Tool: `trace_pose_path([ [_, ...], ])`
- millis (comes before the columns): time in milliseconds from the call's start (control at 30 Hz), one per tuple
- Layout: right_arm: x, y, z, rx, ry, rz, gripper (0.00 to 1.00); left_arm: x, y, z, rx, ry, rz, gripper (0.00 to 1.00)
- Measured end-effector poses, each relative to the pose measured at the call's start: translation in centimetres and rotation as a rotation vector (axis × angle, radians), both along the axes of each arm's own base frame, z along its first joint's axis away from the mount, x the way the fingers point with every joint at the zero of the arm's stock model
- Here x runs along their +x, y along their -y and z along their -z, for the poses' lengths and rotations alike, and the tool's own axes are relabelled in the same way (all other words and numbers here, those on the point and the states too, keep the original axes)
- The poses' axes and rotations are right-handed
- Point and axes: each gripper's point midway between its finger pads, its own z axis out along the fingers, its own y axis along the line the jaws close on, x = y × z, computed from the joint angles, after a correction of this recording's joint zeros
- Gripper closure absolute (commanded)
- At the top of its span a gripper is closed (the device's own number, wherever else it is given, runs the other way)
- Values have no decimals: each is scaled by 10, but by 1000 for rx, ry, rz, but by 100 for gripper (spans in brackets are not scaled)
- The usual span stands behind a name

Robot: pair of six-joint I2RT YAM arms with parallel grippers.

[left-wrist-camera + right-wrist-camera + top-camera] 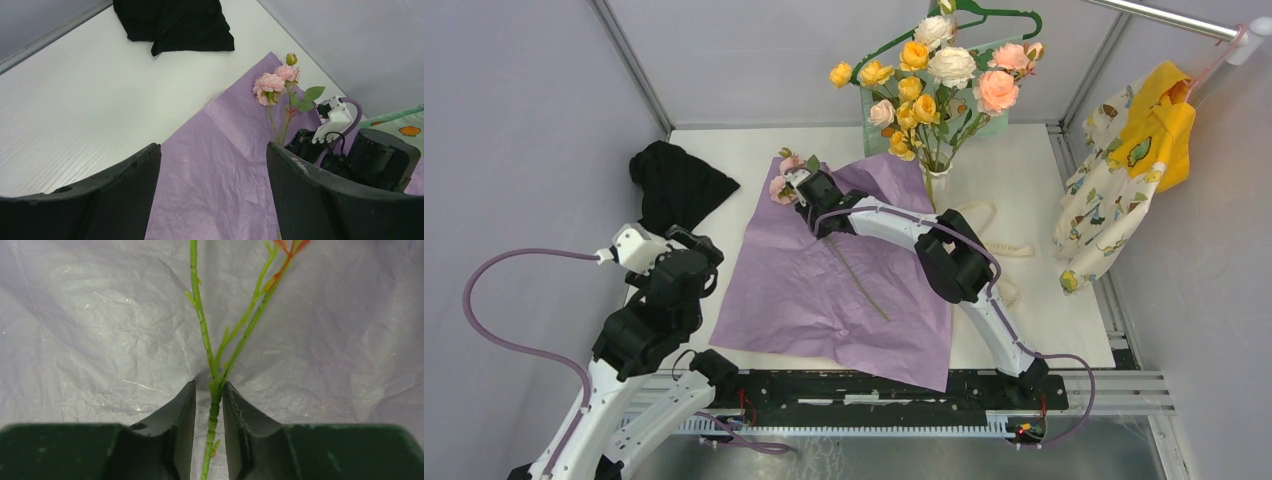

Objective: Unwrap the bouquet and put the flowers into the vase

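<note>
The purple wrapping paper [824, 300] of the bouquet lies spread flat on the table. One pink flower [784, 185] lies on it, its thin stem [859, 280] running toward the near right. My right gripper [809, 195] is low over the paper. Its jaws [210, 390] are narrowed around the green stem [212, 415], with a thin gap left on one side. Several yellow, cream and pink flowers [934, 75] stand in the vase [931, 185] at the back. My left gripper [699, 245] hovers open at the paper's left edge [213, 150], holding nothing.
A black cloth [679, 185] lies at the back left of the table. Cream ribbon [994, 235] curls on the table right of the paper. A child's garment [1124, 170] hangs from a rail at the right. A green hanger [984, 15] shows behind the vase.
</note>
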Motion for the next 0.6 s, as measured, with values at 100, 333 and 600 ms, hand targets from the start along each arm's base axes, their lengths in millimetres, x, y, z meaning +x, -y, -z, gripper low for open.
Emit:
trace_pose_path([
  [100,1,-1,1,10,3,4,80,1,1,1,1,-3,1,17],
  [333,-14,9,-2,40,-11,8,100,0,1,3,1,-5,3,17],
  [600,-31,11,-100,199,91,-22,100,-1,0,1,-5,4,4,17],
])
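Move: The last pink flower's stem fork lies practically at the right hand's point, perhaps a centimetre lower, between its part-open fingers. The pink blooms lie about 8 cm ahead and 6 cm left of it; the vase stands some 27 cm to its right, about level with it ahead. The purple paper spreads beneath, centred some 15 cm back and 7 cm right. From the left hand the fork is about 20 cm ahead, 17 cm right and 25 cm below. Shut the right gripper fully on the green stem just below its fork, staying down by the purple paper while the fingers close. Then lift the pinched stem about 10 cm, picking up speed, with some 3 cm of draw back towards the base, and let the wrist tilt roughly 10 degrees so the hand's left side rises. ##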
